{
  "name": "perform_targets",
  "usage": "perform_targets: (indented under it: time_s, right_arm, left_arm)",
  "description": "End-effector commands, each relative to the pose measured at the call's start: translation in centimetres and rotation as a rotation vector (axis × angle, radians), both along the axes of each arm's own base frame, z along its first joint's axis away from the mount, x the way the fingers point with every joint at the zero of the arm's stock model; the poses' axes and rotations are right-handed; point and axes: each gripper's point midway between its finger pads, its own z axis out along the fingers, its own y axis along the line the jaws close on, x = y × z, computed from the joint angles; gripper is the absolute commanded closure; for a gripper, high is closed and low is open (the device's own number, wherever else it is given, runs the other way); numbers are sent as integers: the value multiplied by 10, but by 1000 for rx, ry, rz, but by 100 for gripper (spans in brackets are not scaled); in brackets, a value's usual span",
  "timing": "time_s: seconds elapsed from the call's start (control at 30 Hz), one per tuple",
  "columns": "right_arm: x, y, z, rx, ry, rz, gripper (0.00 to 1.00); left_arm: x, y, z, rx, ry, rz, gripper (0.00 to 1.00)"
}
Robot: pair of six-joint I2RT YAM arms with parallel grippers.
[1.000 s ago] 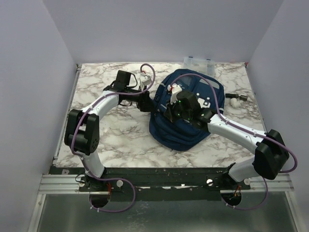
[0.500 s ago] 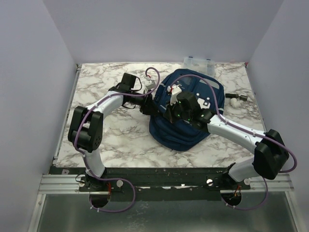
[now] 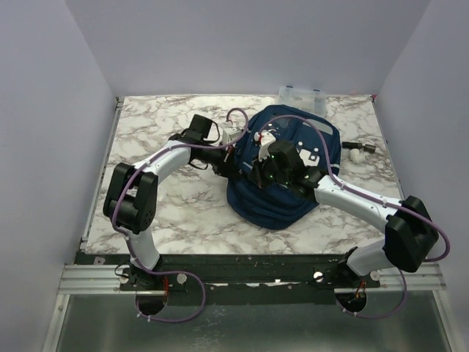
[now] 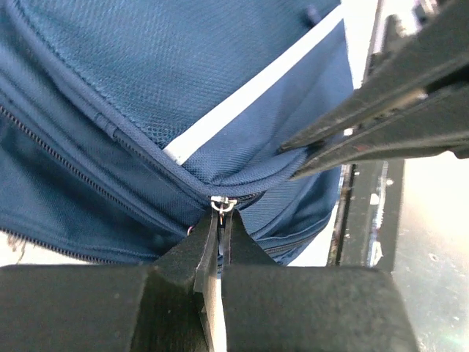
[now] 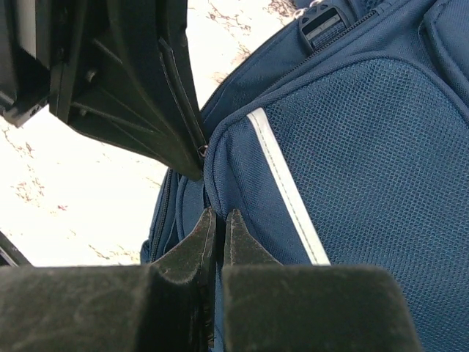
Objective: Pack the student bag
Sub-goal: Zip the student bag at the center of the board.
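The student bag (image 3: 289,205), navy with grey stripes, lies flat on the marble table. My left gripper (image 3: 234,157) is at the bag's left edge. In the left wrist view it (image 4: 221,217) is shut on the small metal zipper pull (image 4: 223,204) where two zipper lines meet on the bag (image 4: 220,73). My right gripper (image 3: 254,173) sits just beside it on the bag. In the right wrist view it (image 5: 220,217) is shut on a fold of the bag's fabric (image 5: 366,147) next to a grey stripe. The left gripper's black fingers (image 5: 172,125) hang just above it.
A clear plastic compartment box (image 3: 300,94) stands at the table's back edge. A small white and dark object (image 3: 360,148) lies to the right of the bag. Bare marble tabletop (image 3: 161,213) lies to the left of and in front of the bag. Plain walls close in three sides.
My left gripper has dipped slightly at the bag's left edge and closed from open onto the zipper pull. The right gripper stayed shut on the fabric.
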Motion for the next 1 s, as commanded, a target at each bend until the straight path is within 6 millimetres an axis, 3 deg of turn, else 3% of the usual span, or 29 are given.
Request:
perform_targets:
  time_s: [0.0, 0.17, 0.33, 0.5, 0.6, 0.67, 0.77, 0.87, 0.97]
  right_arm:
    - [1, 12, 12, 88, 6, -5, 99]
    - [3, 9, -3, 83, 47, -53, 99]
    - [-10, 21, -23, 89, 150, 2, 100]
    - [-27, 10, -17, 48, 291, -56, 69]
    - [-33, -19, -4, 25, 307, -203, 51]
    - [-34, -51, -1, 6, 303, -342, 32]
    - [-23, -106, -8, 75, 344, -516, 15]
    - [-10, -158, -13, 199, 407, -632, 13]
    - [-2, -192, -9, 246, 374, -735, 11]
  left_arm:
    - [-6, 3, -8, 249, -75, 121, 100]
    - [-38, -15, 17, 144, -57, 169, 100]
    - [-79, -31, 17, 85, 37, 132, 100]
    - [-95, -40, -6, 112, 154, 127, 100]
    - [-97, -43, -10, 93, 183, 132, 100]
    - [-99, -42, -10, 91, 190, 138, 100]
    - [-101, -44, -10, 72, 199, 129, 100]
    - [-102, -42, -12, 73, 194, 141, 100]
    - [-105, -41, -15, 71, 211, 135, 100]
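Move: Between the left fingers is the zipper pull, headed for the student bag's near-left corner, about 10 cm back, level sideways and some 5 cm lower. The rim pinched by the right fingers is roughly 4 cm right and 3 cm back of the pull; the white strip's middle is about 10 cm right and 3 cm back of it. From the right hand the pull lies about 3 cm ahead and 4 cm left, the white patch 8 cm ahead and 14 cm right. Dragging the held zipper pull back along the bag's left rim, the left hand travels about 9 cm towards the near end, drifting right and finally slightly down as it turns counter-clockwise. The right hand keeps its pinch at first, sinks and draws back some 3 cm, opens and lets go of the rim, then rises and sweeps quickly right over the bag towards the white patch, turning clockwise. ##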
